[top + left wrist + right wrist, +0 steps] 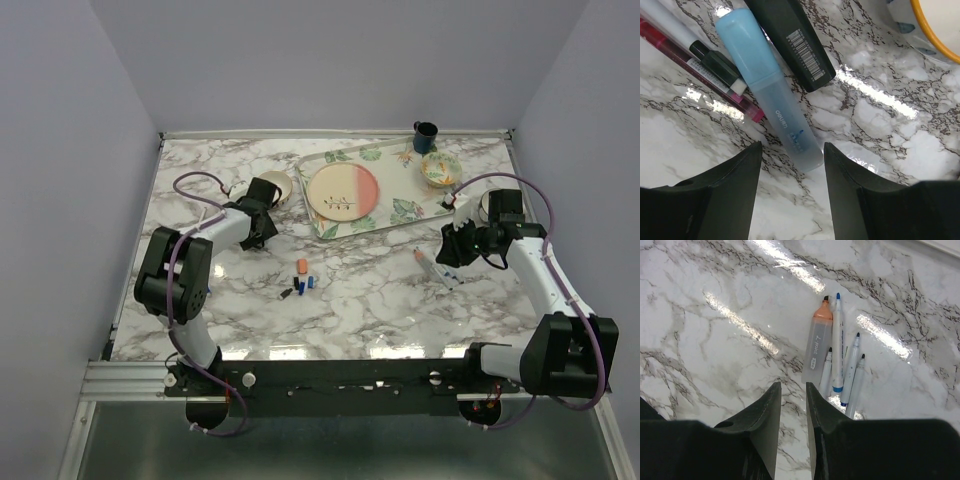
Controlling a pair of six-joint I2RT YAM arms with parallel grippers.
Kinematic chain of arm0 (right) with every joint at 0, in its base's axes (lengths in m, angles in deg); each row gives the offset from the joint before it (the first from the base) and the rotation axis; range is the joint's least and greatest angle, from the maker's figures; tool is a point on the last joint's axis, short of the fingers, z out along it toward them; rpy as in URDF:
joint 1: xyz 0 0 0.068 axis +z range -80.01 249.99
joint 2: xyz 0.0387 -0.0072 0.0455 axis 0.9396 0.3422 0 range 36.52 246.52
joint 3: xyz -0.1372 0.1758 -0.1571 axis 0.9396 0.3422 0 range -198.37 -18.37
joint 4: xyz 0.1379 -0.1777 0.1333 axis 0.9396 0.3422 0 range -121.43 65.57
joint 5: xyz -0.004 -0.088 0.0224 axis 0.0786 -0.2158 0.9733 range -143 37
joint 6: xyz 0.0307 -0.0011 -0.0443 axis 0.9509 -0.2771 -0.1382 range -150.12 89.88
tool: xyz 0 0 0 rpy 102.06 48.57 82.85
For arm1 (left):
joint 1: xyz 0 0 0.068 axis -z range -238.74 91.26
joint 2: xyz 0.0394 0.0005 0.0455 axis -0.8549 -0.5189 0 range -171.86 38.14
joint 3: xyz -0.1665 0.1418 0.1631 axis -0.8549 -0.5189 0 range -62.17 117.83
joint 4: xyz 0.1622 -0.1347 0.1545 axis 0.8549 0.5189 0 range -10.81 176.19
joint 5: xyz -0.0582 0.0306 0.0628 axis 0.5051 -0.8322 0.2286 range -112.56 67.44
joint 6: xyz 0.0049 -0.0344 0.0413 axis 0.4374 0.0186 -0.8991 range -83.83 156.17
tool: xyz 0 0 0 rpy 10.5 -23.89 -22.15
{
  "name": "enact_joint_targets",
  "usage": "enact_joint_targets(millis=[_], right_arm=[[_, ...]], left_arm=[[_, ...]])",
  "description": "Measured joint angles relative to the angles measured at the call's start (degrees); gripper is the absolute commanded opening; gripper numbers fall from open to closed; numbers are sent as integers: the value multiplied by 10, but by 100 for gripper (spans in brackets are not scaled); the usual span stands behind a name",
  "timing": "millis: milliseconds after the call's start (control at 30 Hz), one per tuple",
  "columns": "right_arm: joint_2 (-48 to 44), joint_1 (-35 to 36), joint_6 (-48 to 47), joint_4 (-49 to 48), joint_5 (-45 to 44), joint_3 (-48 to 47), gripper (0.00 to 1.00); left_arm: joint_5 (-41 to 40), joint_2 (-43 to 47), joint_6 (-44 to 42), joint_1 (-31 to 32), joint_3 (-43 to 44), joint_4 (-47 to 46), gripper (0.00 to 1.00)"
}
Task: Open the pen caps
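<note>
A light blue highlighter (785, 120) with its light blue cap (742, 40) on lies just ahead of my left gripper (791, 146). Its clear end reaches between the open jaws without touching either. Beside it lie a capped black marker (795, 40) and thin red and white pens (705, 60). My right gripper (793, 385) hovers over bare marble, jaws narrowly open and holding nothing. Ahead of it lie an uncapped orange highlighter (817, 347) and four uncapped white pens (839, 347). Loose pen caps (302, 278) sit mid-table between the left gripper (262, 232) and the right gripper (448, 250).
A leaf-patterned tray (400, 210) with a pink and cream plate (342, 193) sits at the back. A dark mug (425, 135) and a yellow bowl (440, 168) stand on the tray. An orange-rimmed bowl (935, 30) is close to the left gripper.
</note>
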Motion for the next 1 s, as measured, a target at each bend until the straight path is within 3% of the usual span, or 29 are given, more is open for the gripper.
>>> enact_joint_targets(millis=[167, 233, 400, 667, 1000], right_arm=[[0, 0, 0, 2, 1, 0, 34], [0, 0, 0, 2, 1, 0, 34], [0, 0, 0, 2, 2, 0, 34], [-1, 0, -4, 2, 3, 0, 34], [-5, 0, -5, 3, 7, 0, 34]], left_arm=[[-1, -10, 0, 0, 10, 4, 60], [-3, -15, 0, 0, 15, 5, 52], [-12, -22, -2, 0, 19, 8, 45], [-19, -23, -5, 3, 20, 12, 39], [-20, 7, -6, 4, -9, 7, 17]])
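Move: The blue highlighter's clear body already lies between the left hand's open fingers. The highlighter's middle is about 3 cm ahead, 3 cm left and 1 cm below. The dark highlighter is roughly 8 cm ahead and 6 cm left of the hand, the red pen 2 cm ahead and 11 cm left, and the small bowl 16 cm ahead and 4 cm right. From the right hand, the blue highlighter is some 12 cm ahead, 52 cm left and 9 cm lower. Barely travelling, the left hand eases about half a centimetre forward and down over the blue highlighter while its fingers close from either side. They pinch the clear body near its rear end, and the hand then draws back about 1 cm towards its base, keeping the grip, its wrist hardly turning. ##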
